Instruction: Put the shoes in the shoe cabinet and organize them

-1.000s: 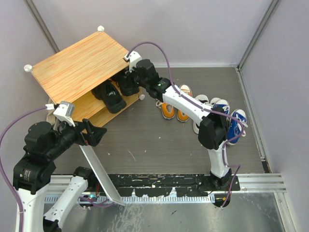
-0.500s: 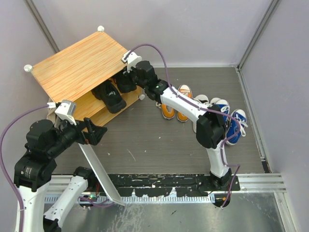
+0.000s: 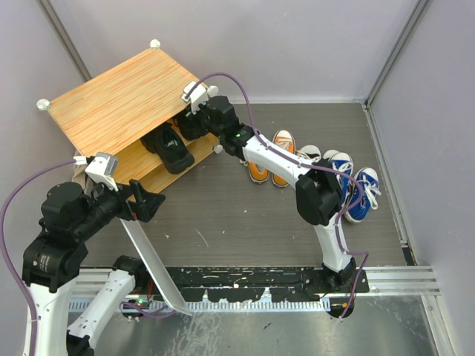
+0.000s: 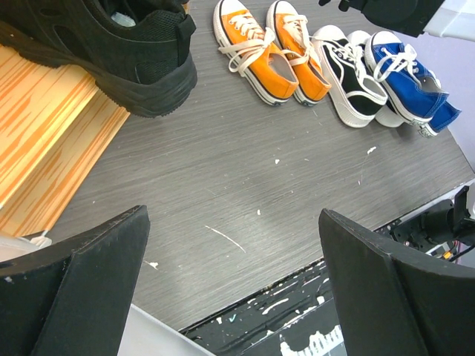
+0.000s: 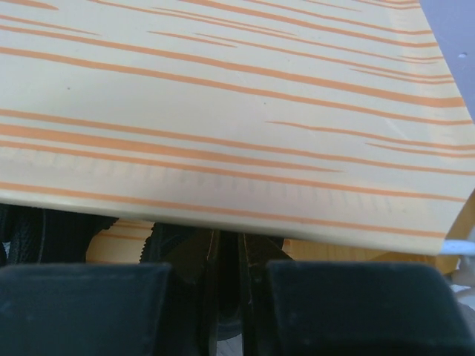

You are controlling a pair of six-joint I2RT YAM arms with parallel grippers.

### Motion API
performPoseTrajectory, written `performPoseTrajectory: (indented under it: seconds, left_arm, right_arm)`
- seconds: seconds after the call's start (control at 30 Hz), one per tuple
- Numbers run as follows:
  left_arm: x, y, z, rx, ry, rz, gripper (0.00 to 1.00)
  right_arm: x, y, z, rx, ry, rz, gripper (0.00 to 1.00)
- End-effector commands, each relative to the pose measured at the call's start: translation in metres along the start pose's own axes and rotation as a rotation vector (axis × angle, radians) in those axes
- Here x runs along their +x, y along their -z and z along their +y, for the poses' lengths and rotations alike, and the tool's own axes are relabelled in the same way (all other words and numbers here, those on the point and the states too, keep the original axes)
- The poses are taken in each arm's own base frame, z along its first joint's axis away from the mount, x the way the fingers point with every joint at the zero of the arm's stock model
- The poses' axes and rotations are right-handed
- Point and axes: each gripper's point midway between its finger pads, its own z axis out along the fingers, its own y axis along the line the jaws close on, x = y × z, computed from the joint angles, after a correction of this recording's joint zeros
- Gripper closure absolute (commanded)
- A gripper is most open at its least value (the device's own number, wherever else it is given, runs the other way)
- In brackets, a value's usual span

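Observation:
The shoe cabinet stands at the back left with its striped wood top and its inner shelf showing. One black shoe lies on the shelf, heel poking out. My right gripper reaches under the top, shut on a second black shoe beside the first. My left gripper hangs open over the floor in front of the cabinet, holding nothing. Orange shoes, a black-and-white pair and blue shoes stand in a row at the right.
The cabinet's white door panel lies swung open toward the near edge, below my left gripper. My right arm stretches over the row of shoes. Grey walls close in the floor at the back and right.
My right gripper has pushed the black shoe up and left, deeper under the cabinet top. The left arm has hardly moved.

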Motion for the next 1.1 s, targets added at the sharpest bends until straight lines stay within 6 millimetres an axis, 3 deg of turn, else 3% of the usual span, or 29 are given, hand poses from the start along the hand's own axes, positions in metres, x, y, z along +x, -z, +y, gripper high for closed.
performPoseTrajectory:
  seconds: [0.0, 0.07, 0.1, 0.47, 0.73, 0.83, 1.07]
  left_arm:
    - [0.011, -0.009, 0.006, -0.019, 0.024, 0.057, 0.02]
    - [0.011, -0.010, 0.006, -0.016, 0.024, 0.059, 0.02]
    - [0.012, -0.010, 0.006, -0.018, 0.025, 0.060, 0.02]
    - [0.012, -0.009, 0.006, -0.017, 0.018, 0.061, 0.02]
    - [0.012, -0.009, 0.006, -0.017, 0.012, 0.061, 0.02]
    - [0.011, -0.008, 0.007, -0.022, 0.006, 0.063, 0.02]
    - [0.008, -0.006, 0.008, -0.036, 0.000, 0.058, 0.02]
  right_arm:
    - [-0.079, 0.004, -0.033, 0.123, 0.049, -0.253, 0.95]
    - [-0.075, 0.002, -0.036, 0.145, 0.051, -0.249, 0.85]
    - [-0.072, 0.002, -0.038, 0.156, 0.049, -0.245, 0.76]
    - [-0.075, 0.037, -0.012, 0.039, -0.055, -0.246, 0.39]
    - [-0.091, 0.083, -0.004, -0.024, -0.125, -0.253, 0.21]
    - [-0.088, 0.097, -0.001, -0.045, -0.135, -0.216, 0.14]
    - [-0.070, 0.124, 0.047, -0.244, -0.253, -0.182, 0.14]
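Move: The right hand has its fingers in under the cabinet top, still pinching the second black shoe, whose middle is about 3 cm ahead, 2 to the left and 4 below. The first black shoe sits some 11 cm back and 7 to the left, about as low. The cabinet's white corner knob is roughly 2 cm ahead, 7 to the right and 6 above; the nearest orange shoe is 9 back, 20 to the right and 22 below. From the left hand, the second black shoe is about 30 cm ahead, 5 right and 10 below. After edging about 1 cm farther forward while its fingers open, the right hand lets go of the second black shoe, then backs out from under the cabinet top and away to the right. It ends about 9 cm back, 8 up and 4 right of its start, fingers nearly wide open and clear of the shoe, the wrist rolling some 15 degrees with its left side rising. ##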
